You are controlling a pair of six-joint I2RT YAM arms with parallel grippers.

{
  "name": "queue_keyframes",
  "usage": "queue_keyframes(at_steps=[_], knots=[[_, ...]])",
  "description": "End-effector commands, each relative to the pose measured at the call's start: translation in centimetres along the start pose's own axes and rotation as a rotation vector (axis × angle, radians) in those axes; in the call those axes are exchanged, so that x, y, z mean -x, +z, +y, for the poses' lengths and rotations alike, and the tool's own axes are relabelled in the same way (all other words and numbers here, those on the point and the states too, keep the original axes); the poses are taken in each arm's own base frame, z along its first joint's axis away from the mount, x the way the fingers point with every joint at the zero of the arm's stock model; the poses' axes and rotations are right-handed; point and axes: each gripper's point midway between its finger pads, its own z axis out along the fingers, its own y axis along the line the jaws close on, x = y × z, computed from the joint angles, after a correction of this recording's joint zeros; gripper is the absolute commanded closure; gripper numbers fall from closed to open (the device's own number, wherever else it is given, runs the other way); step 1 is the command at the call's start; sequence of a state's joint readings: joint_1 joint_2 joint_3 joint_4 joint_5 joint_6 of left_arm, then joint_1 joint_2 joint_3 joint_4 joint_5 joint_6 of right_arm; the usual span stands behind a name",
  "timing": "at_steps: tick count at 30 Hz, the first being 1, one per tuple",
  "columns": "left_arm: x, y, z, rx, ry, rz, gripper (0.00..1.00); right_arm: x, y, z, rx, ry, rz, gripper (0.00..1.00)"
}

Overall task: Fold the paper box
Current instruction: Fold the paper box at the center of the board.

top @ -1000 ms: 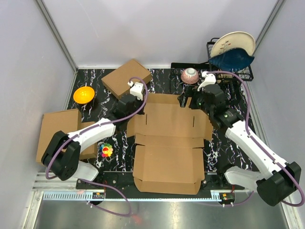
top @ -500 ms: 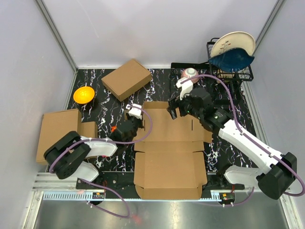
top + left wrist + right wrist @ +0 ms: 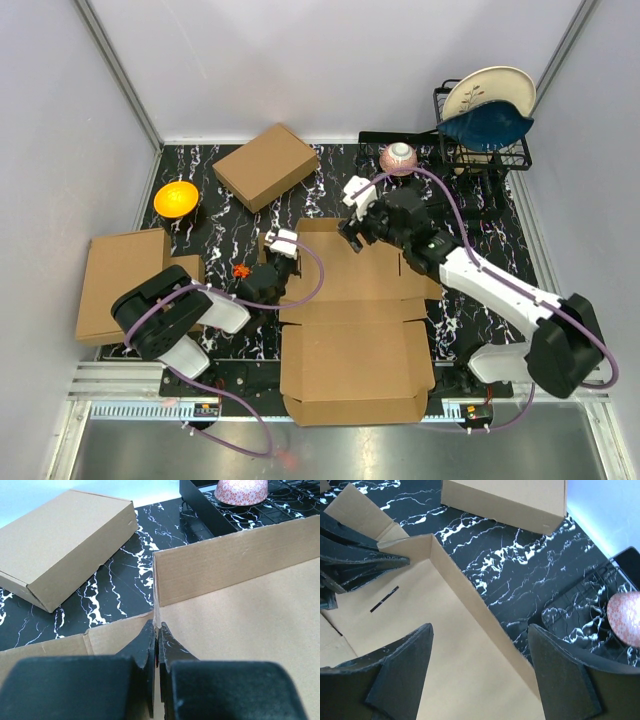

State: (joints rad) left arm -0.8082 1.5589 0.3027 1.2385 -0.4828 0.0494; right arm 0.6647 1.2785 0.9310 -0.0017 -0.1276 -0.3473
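Observation:
The paper box lies spread open in the middle of the table, its far wall raised. My left gripper is at the box's left edge, shut on a thin upright cardboard flap at the far left corner. My right gripper hangs open over the far wall near that same corner. One of its fingers is inside the box and the other is outside, neither touching the wall. The left gripper's fingers show at the upper left of the right wrist view.
A small closed cardboard box sits at the back left, beside an orange bowl. A flat cardboard slab lies at the left edge. A patterned pink bowl and a black dish rack holding plates stand at the back right.
The left arm drew back and its gripper dropped from near the small box to the paper box's left edge. The right gripper slid left along the far wall.

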Motion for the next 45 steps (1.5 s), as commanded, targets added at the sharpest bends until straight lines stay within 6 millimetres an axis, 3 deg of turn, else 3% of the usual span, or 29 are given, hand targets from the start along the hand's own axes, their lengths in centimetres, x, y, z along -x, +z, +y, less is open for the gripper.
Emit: queue_keyframes(at_steps=[1, 6, 7, 12, 19, 24, 36, 45], knots=[[5.0, 0.8, -0.6, -0.015, -0.053, -0.151, 1.00, 2.7, 2.4, 0.0, 0.061, -0.157, -0.084, 0.18], [4.6, 1.1, -1.4, -0.050, -0.020, -0.117, 1.00, 2.4, 4.7, 0.4, 0.097, -0.165, -0.087, 0.18], [4.6, 1.1, -1.5, -0.056, -0.018, -0.115, 1.00, 1.6, 5.4, 0.6, 0.113, -0.160, -0.068, 0.19], [4.4, 1.2, -1.7, -0.071, 0.000, -0.097, 1.00, 1.9, 7.1, 0.8, 0.131, -0.144, -0.080, 0.23], [4.3, 1.3, -2.2, -0.097, 0.022, -0.081, 1.00, 2.4, 8.3, 0.6, 0.136, -0.156, -0.084, 0.35], [4.5, 1.1, -2.1, -0.099, 0.026, -0.081, 1.00, 1.2, 9.3, 0.6, 0.142, -0.163, -0.051, 0.40], [4.6, 1.0, -2.2, -0.106, 0.026, -0.080, 1.00, -1.2, 10.0, 0.5, 0.119, -0.175, 0.002, 0.44], [4.6, 0.9, -1.9, -0.094, 0.024, -0.079, 1.00, -3.4, 9.3, -0.4, 0.076, -0.187, 0.048, 0.64]])
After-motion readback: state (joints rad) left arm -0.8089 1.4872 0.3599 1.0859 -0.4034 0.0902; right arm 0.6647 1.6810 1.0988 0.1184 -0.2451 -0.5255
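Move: Some 5 cm ahead of the right hand, 7 cm to its left and 9 cm below is the left end of the paper box's raised far wall, roughly 5 cm ahead and 6 cm right of the left hand, about level in height. The corner tab in the left fingers lies about 11 cm left, 2 cm back and 9 cm below the right hand. From the right hand, the closed box is about 17 cm ahead and 19 cm left, the pink bowl roughly 19 cm ahead and 12 cm right, both some 16 cm lower. Reaching left and forward, some 8 cm on the diagonal, while sinking about 7 cm, the right hand comes down over the far wall near its left corner, turning some 10 degrees counter-clockwise. Its fingers narrow to about half their gap, one on each side of the wall. The left hand keeps its pinch on the corner tab and shifts about 1.5 cm right and 1 cm up. ##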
